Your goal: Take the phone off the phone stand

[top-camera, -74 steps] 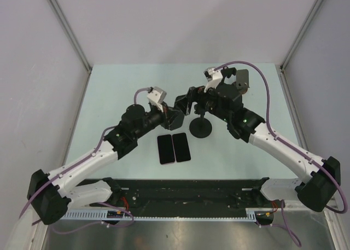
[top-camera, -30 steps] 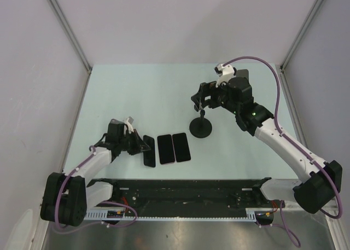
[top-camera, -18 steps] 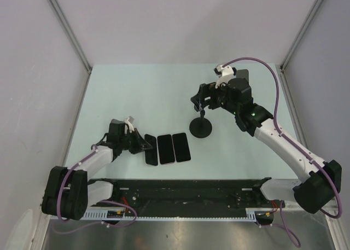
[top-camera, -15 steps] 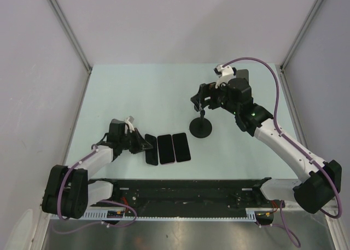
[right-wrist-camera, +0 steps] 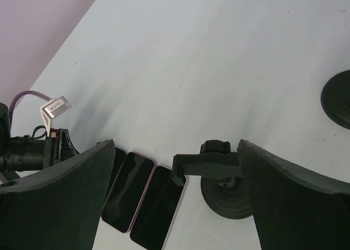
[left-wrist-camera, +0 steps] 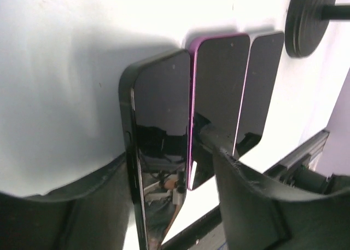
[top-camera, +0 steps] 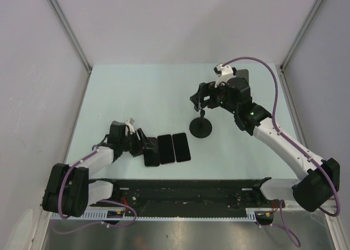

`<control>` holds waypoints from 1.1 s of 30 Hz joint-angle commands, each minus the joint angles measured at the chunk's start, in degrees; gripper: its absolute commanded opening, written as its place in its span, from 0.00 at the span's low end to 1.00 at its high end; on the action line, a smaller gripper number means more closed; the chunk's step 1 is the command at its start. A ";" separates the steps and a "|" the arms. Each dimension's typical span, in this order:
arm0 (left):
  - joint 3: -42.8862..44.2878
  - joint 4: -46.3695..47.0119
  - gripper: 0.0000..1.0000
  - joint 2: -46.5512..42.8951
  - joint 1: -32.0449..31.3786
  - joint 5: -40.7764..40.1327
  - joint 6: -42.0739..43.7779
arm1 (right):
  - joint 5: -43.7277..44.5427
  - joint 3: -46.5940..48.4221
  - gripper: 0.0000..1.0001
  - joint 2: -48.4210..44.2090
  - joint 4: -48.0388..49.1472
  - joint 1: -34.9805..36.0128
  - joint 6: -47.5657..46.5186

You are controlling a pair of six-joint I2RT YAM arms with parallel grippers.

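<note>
A black phone [left-wrist-camera: 161, 124] lies flat on the table, left of a purple-edged phone [left-wrist-camera: 219, 91] and a third phone [left-wrist-camera: 262, 80]. In the top view this row sits near the front, with the black phone [top-camera: 151, 155] leftmost. My left gripper [top-camera: 143, 146] is low over its near end and open, with its fingers [left-wrist-camera: 240, 195] apart on either side and off it. The phone stand [top-camera: 200, 126] is a black round base with a post, and its clamp [right-wrist-camera: 210, 162] holds nothing. My right gripper [top-camera: 203, 99] hovers open above the stand, fingers wide either side of the clamp.
The pale green table [top-camera: 136, 91] has white walls on three sides. A black rail [top-camera: 186, 187] runs along the near edge in front of the phones. A dark round object [right-wrist-camera: 336, 99] lies at the far right, behind my right arm.
My left gripper was shut on the black phone and has opened, leaving it on the table beside the other two. The right arm has hardly moved.
</note>
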 commanded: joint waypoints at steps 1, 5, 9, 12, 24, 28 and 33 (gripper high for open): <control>0.25 0.76 0.69 -0.05 0.11 -0.28 0.01 | -0.68 0.07 1.00 0.77 2.91 -0.37 0.57; 0.43 0.76 0.85 -0.22 0.11 -1.60 0.10 | -0.77 0.16 1.00 0.94 3.26 -0.98 1.00; 0.87 0.50 0.99 0.39 0.11 -2.30 0.36 | 0.19 0.16 1.00 0.86 2.21 -2.04 1.97; 1.13 0.15 1.00 0.74 0.11 -2.57 0.54 | 1.95 0.16 1.00 0.24 0.37 -2.21 0.66; 4.99 -5.64 1.00 2.33 -3.75 -4.67 2.91 | 5.39 0.34 1.00 -1.43 -6.58 -2.30 -2.60; 7.10 -10.48 1.00 1.45 -6.47 -9.76 3.26 | 5.39 0.69 1.00 -0.99 -7.28 -2.21 -2.86; 10.18 -16.10 1.00 1.80 -8.76 -14.78 4.05 | 5.39 1.65 1.00 -0.46 -10.01 -2.30 -6.20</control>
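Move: The black phone's middle is about 2 cm below the left hand, 1 cm back and 2 cm right; the pink-edged phone lies 9 cm right and 1 cm back, the white-edged one 16 cm right, level. For the right hand, the phone stand's clamp is roughly 3 cm ahead, 1 cm right and 5 cm below; a second stand stands some 19 cm ahead, 6 cm right, 20 cm below. Left fingers open wide, rising off the black phone; right hand shifts about 3 cm right and down towards stand. ##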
